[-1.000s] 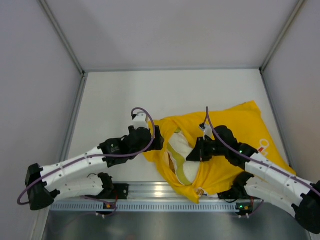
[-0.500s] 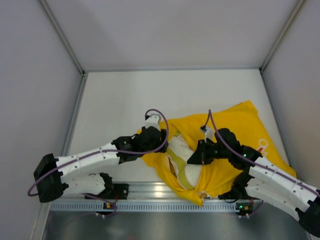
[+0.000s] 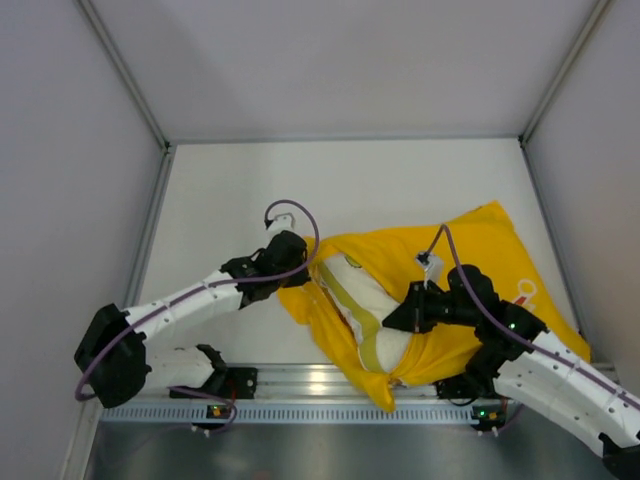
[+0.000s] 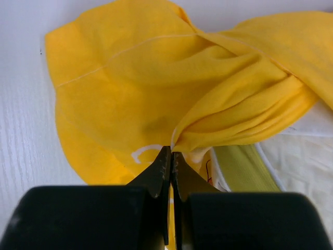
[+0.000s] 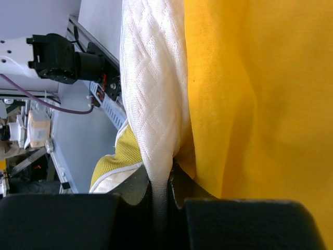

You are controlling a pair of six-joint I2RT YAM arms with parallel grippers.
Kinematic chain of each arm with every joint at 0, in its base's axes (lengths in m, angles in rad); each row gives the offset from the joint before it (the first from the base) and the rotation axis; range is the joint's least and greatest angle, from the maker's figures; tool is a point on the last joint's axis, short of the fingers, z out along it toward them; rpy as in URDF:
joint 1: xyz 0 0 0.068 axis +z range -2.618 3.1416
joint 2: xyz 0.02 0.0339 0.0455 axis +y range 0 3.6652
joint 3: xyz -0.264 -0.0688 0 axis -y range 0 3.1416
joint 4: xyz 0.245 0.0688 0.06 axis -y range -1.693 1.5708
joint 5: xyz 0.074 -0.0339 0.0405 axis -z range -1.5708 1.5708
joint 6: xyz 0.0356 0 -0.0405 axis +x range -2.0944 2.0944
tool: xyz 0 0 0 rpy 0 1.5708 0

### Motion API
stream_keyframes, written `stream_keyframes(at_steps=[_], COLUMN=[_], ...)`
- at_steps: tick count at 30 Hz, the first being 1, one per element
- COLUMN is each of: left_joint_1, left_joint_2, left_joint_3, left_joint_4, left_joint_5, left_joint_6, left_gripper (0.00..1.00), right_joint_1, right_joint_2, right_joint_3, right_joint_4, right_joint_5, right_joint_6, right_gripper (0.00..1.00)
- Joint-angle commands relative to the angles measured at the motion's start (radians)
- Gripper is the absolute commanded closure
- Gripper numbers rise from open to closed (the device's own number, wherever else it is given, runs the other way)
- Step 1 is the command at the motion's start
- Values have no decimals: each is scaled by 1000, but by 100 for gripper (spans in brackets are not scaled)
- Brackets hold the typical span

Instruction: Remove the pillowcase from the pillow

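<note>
The yellow pillowcase (image 3: pixel 480 255) lies rumpled at centre right of the table. Its open end faces the left arm. The cream pillow (image 3: pixel 368 300) bulges out of that opening, with an olive-green band along its side. My left gripper (image 3: pixel 302 262) sits at the opening's left edge. In the left wrist view the left gripper (image 4: pixel 170 151) is shut on a gathered fold of the pillowcase (image 4: pixel 130 88). My right gripper (image 3: pixel 398 318) is on the pillow's right side. In the right wrist view the right gripper (image 5: pixel 160 179) is shut on a pinch of quilted pillow (image 5: pixel 151 88), with pillowcase (image 5: pixel 260 104) beside it.
A ribbed aluminium rail (image 3: pixel 300 385) runs along the near table edge between the arm bases. Grey enclosure walls with metal frame posts (image 3: pixel 150 215) bound the white table (image 3: pixel 340 190) on the left, back and right. The pillowcase's far corner reaches close to the right wall.
The left gripper went from open to shut on the pillowcase edge and moved lower. More of the pillow now shows. The right gripper shifted slightly right, still gripping.
</note>
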State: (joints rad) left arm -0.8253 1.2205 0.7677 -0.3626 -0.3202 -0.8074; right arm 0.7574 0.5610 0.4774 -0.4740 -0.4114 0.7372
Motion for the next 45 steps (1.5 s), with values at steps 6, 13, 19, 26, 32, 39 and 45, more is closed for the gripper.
stream_keyframes(at_steps=[6, 13, 19, 26, 32, 39, 45], left_joint_1=[190, 249, 147, 100, 75, 75, 0], left_joint_2=[59, 148, 48, -169, -447, -382, -375], left_joint_3=[47, 202, -31, -143, -50, 119, 24], left_joint_4=[56, 36, 226, 240, -3, -225, -107], left_joint_5=[-20, 39, 147, 309, 186, 217, 270], left_joint_6=[73, 108, 70, 120, 97, -91, -185], left_gripper=[100, 100, 100, 77, 16, 11, 12], right_joint_1=[22, 22, 22, 19, 20, 22, 19], right_joint_2=[-136, -171, -35, 195, 326, 317, 344], right_joint_3=[107, 127, 213, 351, 337, 234, 219], right_joint_4=[-189, -244, -158, 17, 122, 190, 193], right_joint_5=[-113, -96, 32, 72, 36, 31, 133], right_joint_6=[2, -1, -10, -19, -19, -68, -9], right_gripper=[100, 100, 100, 100, 100, 100, 100])
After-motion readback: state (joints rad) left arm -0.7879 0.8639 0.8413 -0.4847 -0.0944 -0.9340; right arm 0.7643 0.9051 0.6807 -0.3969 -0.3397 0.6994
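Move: The left gripper already pinches the pillowcase's edge; the partly bared pillow's middle lies about 13 cm to its right, 6 cm nearer the bases and some 4 cm lower. The case's loose left flap lies roughly 4 cm to its left, 5 cm back and 7 cm below. The right gripper still holds the pillow's side, with the pillow's middle about 4 cm ahead, 5 cm left and 6 cm below; the case's near corner is some 18 cm straight back and 11 cm down. Bring the left gripper about 5 cm forward with the pillowcase edge, then back and down; open it there to let the cloth go and lift it some 15 cm clear, rolling its left side down. Keep the right gripper shut on the pillow throughout, raising it a little, then carrying it forward and left and easing down. ##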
